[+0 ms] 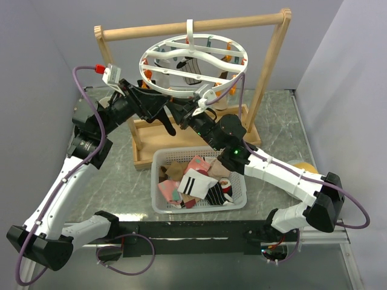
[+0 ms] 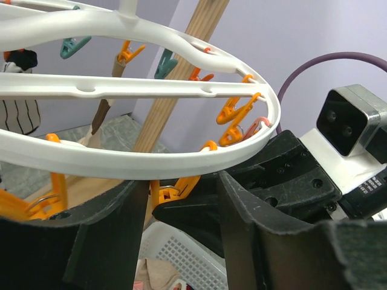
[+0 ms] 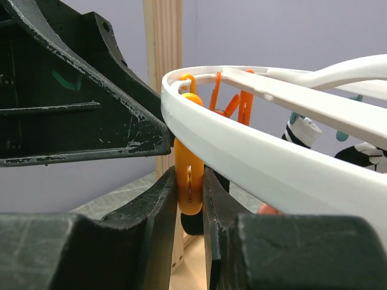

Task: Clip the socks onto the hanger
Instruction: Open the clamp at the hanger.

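Observation:
The white ring hanger [image 1: 158,51] hangs from a wooden frame. My right gripper [image 3: 189,199] is shut on an orange peg [image 3: 189,181] under the ring's near rim [image 3: 254,157]. A black sock [image 3: 193,225] shows just below that peg. Seen from above, the black sock [image 1: 163,118] dangles between both grippers. My left gripper [image 2: 181,229] stands open below the rim [image 2: 121,160], facing the peg [image 2: 175,192], and nothing lies between its fingers. More socks [image 1: 196,181] fill the basket. A striped sock [image 1: 192,67] is clipped at the ring's far side.
The tall wooden frame [image 1: 181,29] stands on a wooden tray base [image 1: 145,130] behind the white mesh basket [image 1: 158,158]. Orange and teal pegs [image 2: 233,112] hang around the ring. My right gripper [image 1: 192,110] and left gripper [image 1: 162,104] almost touch under the rim.

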Available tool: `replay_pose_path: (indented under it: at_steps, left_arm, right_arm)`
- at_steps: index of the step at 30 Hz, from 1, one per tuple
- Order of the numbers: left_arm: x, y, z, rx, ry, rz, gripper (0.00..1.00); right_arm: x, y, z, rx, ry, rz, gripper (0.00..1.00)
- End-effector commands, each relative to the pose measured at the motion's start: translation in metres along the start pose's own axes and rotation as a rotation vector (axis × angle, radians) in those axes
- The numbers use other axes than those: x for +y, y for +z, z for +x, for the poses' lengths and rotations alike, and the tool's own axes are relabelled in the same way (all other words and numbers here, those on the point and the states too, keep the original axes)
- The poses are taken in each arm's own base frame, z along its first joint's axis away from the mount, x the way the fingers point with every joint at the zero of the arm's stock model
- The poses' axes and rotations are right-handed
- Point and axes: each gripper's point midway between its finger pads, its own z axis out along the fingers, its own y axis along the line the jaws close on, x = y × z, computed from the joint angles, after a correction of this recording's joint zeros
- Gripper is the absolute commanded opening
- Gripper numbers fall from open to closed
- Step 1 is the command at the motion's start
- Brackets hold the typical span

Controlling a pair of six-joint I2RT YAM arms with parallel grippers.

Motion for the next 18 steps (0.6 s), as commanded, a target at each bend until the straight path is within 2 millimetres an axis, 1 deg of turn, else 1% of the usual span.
replay_pose_path:
  at_steps: [1, 6, 7, 9, 12, 13, 16, 18]
  left_arm:
    - [-0.015, 0.002, -0.017, -0.049, 0.032, 0.049, 0.51]
    - [-0.014, 0.005, -0.016, -0.054, 0.034, 0.044, 0.49]
    - [-0.013, 0.005, -0.017, -0.059, 0.033, 0.038, 0.45]
    - [-0.012, 0.005, -0.017, -0.059, 0.032, 0.032, 0.42]
    - [-0.009, 0.006, -0.018, -0.065, 0.026, 0.02, 0.33]
    - [-0.008, 0.007, -0.017, -0.064, 0.023, 0.016, 0.25]
    - [-0.008, 0.007, -0.017, -0.065, 0.012, 0.015, 0.11]
    - [-0.008, 0.006, -0.016, -0.064, 0.01, 0.018, 0.1]
  right_arm:
    - [0.006, 0.008, -0.015, -0.03, 0.017, -0.011, 0.06]
    - [0.008, 0.011, -0.011, -0.017, 0.013, -0.008, 0.06]
    - [0.008, 0.011, -0.011, -0.017, 0.013, -0.006, 0.06]
    - [0.009, 0.012, -0.007, -0.01, 0.016, -0.007, 0.05]
    - [0.01, 0.013, -0.004, 0.0, 0.018, -0.007, 0.05]
    - [0.01, 0.013, -0.001, 0.007, 0.019, -0.009, 0.06]
    - [0.012, 0.015, 0.0, 0.01, 0.026, -0.012, 0.06]
    - [0.014, 0.015, 0.001, 0.013, 0.03, -0.014, 0.07]
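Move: The orange clip being worked sits under the near rim of the hanger, between the left hand's open fingers, about 1 cm ahead and 1 cm right of their midpoint; the right fingers already pinch it. From the left hand, the neighbouring orange clip is some 5 cm ahead and 5 cm left. A black sock hangs roughly 4 cm ahead, 4 cm left and 8 cm below that hand. Forward by about 1 cm, the left hand eases onto the orange clip while its half-open fingers close most of the way and begin squeezing it from its two sides, with the grip effort rising steadily. The right hand keeps its pinch on the same clip and shifts with it, about 1 cm forward, slightly left and down. ##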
